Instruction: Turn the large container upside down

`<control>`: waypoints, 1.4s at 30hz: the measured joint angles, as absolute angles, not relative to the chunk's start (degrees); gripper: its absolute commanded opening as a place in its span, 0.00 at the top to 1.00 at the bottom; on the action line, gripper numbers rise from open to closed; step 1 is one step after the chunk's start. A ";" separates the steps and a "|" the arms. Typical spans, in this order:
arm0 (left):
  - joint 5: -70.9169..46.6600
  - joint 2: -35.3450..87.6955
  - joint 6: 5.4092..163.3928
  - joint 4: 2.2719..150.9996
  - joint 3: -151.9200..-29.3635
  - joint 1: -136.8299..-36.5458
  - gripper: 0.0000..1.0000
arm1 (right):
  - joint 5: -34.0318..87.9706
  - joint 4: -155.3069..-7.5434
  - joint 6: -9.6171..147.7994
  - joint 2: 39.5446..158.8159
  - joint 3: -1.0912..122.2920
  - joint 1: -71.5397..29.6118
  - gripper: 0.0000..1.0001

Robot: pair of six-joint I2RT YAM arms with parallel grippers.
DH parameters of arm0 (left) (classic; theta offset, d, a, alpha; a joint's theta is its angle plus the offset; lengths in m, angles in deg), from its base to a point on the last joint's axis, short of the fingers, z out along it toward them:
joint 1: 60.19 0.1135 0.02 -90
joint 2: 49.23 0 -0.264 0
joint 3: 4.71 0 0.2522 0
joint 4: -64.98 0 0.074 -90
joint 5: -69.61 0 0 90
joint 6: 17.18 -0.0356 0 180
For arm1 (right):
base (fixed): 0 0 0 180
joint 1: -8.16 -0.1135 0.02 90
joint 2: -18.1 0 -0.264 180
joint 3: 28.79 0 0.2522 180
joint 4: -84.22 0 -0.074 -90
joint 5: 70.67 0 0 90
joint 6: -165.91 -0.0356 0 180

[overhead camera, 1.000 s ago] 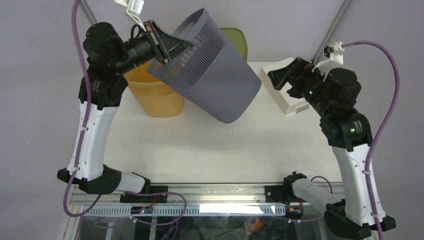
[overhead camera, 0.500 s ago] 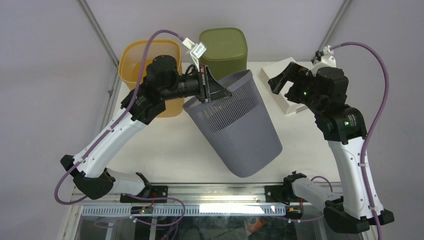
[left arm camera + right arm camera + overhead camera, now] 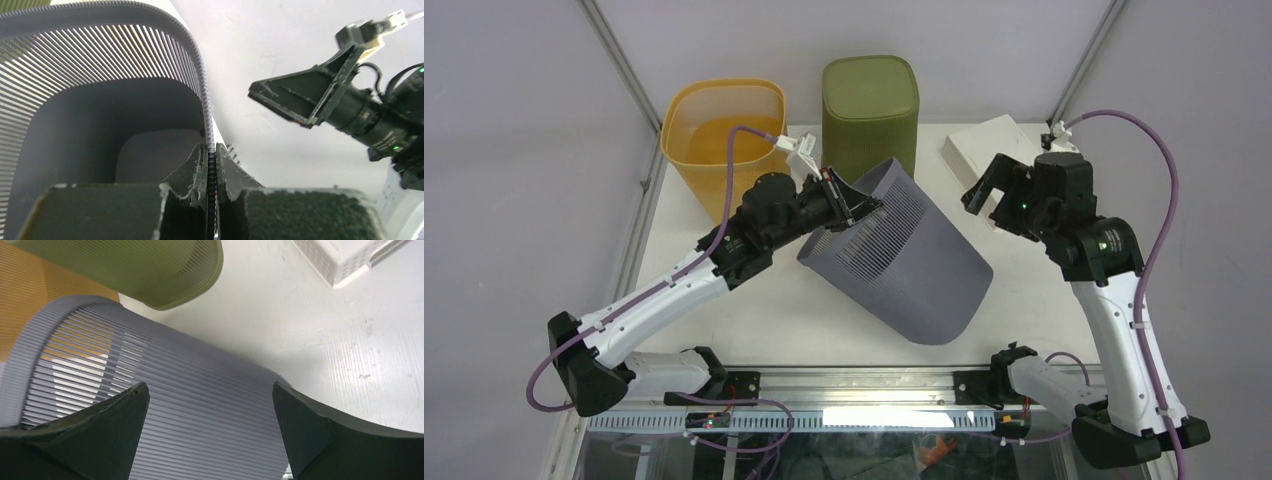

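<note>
The large grey slatted container [image 3: 914, 270] is held tilted in the air above the middle of the table, its opening toward the far left and its base toward the near right. My left gripper [image 3: 849, 205] is shut on its rim, one finger inside and one outside. The left wrist view shows the rim wall pinched between the fingertips of the left gripper [image 3: 210, 147] and the container's dark inside [image 3: 100, 100]. My right gripper [image 3: 989, 195] is open and empty, hovering to the right of the container. In the right wrist view the right gripper [image 3: 210, 385] spreads above the slatted side [image 3: 190, 405].
A yellow bin [image 3: 724, 130] stands upright at the far left. A green bin [image 3: 871, 100] stands behind the container with its closed end up and also shows in the right wrist view [image 3: 140, 265]. A white tray [image 3: 989, 145] lies at the far right.
My left arm has swung the grey container down from high in the air to lower above the table, where it now hangs tilted. My right gripper shifted slightly left and lower.
</note>
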State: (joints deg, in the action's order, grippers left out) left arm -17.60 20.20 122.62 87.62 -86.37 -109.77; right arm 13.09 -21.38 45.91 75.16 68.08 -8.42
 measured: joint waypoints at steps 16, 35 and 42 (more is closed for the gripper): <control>-32.01 11.52 130.80 77.57 -68.23 -111.21 0.64 | 19.49 -21.71 38.37 66.37 51.07 -8.42 0.02; -38.04 14.47 117.29 96.83 -75.42 -111.26 0.15 | 20.48 -15.76 39.96 61.76 49.28 -8.42 0.01; -39.72 14.45 111.82 101.24 -81.21 -111.26 0.15 | 25.63 -18.54 37.89 60.78 41.63 -8.42 0.01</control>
State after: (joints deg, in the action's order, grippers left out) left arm -39.72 14.45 111.82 101.24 -81.21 -111.26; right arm 25.63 -18.54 37.89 60.78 41.63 -8.42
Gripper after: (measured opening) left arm 0.859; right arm 0.985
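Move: My left hand still pinches the rim of the large grey container, whose middle lies some 13 cm below it, 5 cm back and 5 cm right. The upturned olive container is about 26 cm ahead and 2 cm right of that hand; the yellow one 19 cm ahead, 31 cm left. From my open right hand the grey container's middle is 17 cm left, 5 cm back, 12 cm below; the white basket is 23 cm ahead, 8 cm right. I lower the grey container with my left hand, about 12 cm down while drifting left, and partway open wide to let go of its rim; then I lift about 6 cm, still easing left, the wrist rolling its left side up and turning counter-clockwise. My right hand, staying open, sinks about 12 cm and draws back 8 cm onto the container's closed end, tipping its fingers down. ##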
